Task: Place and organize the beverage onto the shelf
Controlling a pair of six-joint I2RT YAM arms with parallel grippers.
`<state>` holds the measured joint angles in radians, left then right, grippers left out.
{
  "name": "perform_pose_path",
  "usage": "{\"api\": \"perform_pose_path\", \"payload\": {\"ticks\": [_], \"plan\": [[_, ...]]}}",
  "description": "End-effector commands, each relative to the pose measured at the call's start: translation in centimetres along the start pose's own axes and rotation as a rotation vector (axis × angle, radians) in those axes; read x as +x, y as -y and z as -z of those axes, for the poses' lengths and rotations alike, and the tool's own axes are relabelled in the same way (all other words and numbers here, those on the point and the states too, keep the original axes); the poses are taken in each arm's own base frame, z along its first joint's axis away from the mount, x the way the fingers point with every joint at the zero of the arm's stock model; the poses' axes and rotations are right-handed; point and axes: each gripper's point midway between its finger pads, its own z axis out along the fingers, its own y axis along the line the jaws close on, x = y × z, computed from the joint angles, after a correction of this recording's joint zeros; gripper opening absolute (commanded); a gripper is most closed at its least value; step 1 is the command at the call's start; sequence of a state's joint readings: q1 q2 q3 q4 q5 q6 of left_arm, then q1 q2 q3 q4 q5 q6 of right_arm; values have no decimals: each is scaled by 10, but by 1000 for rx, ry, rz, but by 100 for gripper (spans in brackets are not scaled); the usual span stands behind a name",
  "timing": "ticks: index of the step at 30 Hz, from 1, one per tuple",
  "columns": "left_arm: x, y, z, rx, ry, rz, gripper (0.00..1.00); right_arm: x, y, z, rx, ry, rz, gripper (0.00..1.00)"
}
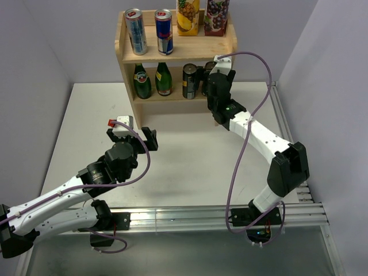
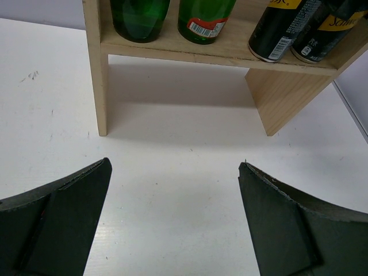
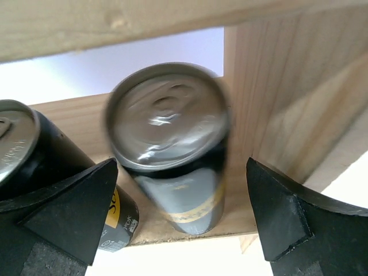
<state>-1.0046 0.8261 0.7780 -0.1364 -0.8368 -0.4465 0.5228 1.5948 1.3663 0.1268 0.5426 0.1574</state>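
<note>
The shelf (image 1: 175,56) stands at the back of the table. Its top board holds two blue-silver cans (image 1: 135,31) and two juice cartons (image 1: 188,17). Two green bottles (image 1: 142,81) and a black can (image 1: 189,80) stand on the lower board. My right gripper (image 1: 208,75) reaches into the lower tier's right end. It is open around a second black can (image 3: 172,144), which looks blurred and stands by the side panel (image 3: 276,98). My left gripper (image 1: 132,137) hovers open and empty over the table in front of the shelf (image 2: 103,86).
The white table (image 1: 184,155) is bounded by grey walls on the left, back and right. An aluminium rail (image 1: 190,215) runs along the near edge. A purple cable (image 1: 253,115) loops over the right arm.
</note>
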Motion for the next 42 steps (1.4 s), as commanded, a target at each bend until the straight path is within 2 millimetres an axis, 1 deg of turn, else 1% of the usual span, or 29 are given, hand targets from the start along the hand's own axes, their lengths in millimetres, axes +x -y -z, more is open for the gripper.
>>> {"api": "perform_pose_path", "payload": {"ticks": [1,6,8,11,17,18,20,21,23,28,30,31,32,33,34,35,36,37,38,39,40,41,42], "plan": [[-10,-1,0,-7,32,24,99,-31,7,12,9,79,-57,100],[-8,0,-1,-7,27,20,99,-30,11,18,9,78,-67,100],[-7,1,-2,-8,25,18,99,-26,13,20,7,71,-69,100],[-6,2,-3,-7,23,17,99,-29,14,26,1,75,-82,100],[-7,3,-4,-13,22,15,99,-32,17,44,-27,82,-121,100],[-6,3,-4,-13,21,13,99,-36,17,48,-32,89,-129,100],[-7,3,-5,-12,24,17,99,-34,15,54,-41,79,-151,100],[-6,4,-5,-13,22,16,99,-38,17,59,-47,87,-164,100],[-7,5,-5,-9,23,20,99,-40,19,68,-64,92,-195,100],[-9,7,-6,-8,20,15,99,-36,14,79,-112,76,-198,100],[-9,7,-6,-8,20,13,99,-36,11,88,-150,72,-208,100],[-9,6,-6,-9,22,14,99,-36,7,94,-185,64,-217,99],[-9,6,-6,-11,21,13,99,-35,10,104,-200,67,-223,98],[-9,6,-7,-13,22,12,99,-34,4,113,-232,66,-227,98],[-6,4,-7,-21,19,3,99,-21,3,121,-247,42,-213,98],[-4,3,-8,-29,18,0,99,-28,7,137,-258,62,-226,98],[-1,0,-8,-42,10,-5,99,-21,-1,151,-286,49,-216,99],[2,-2,-8,-51,4,-10,99,-12,-1,162,-289,28,-197,100],[4,-3,-8,-56,0,-11,99,-9,12,175,-247,38,-207,100],[8,-4,-7,-57,-18,-9,99,5,3,194,-286,-3,-183,100],[7,-4,-6,-58,-23,4,99,11,3,204,-295,-20,-187,100],[4,-4,-2,-48,-26,23,99,15,14,217,-284,-15,-206,100],[3,1,1,-18,-37,53,99,21,16,225,-291,-26,-212,100]]}}
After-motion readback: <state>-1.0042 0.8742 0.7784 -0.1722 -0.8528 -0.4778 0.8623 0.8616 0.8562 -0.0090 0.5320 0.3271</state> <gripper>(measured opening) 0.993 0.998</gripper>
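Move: The right gripper's open fingers still straddle the right black can on the middle shelf; the can's middle lies about 1 cm ahead of that hand, 1 cm left and 3 cm below. The other black can stands roughly 10 cm to the hand's left, about level in reach, and the shelf's side board is some 6 cm to its right, also level. From the left hand, the right black can is about 23 cm ahead, 32 cm to the right and near its own height. Back the right gripper straight out from around the right black can, fingers kept wide open, easing up about 3 cm as it clears. Then pull back faster, away from the shelf and sinking a little, to some 20 cm in all, swinging the hand about 20 degrees counter-clockwise and rolling its left side up slightly. ##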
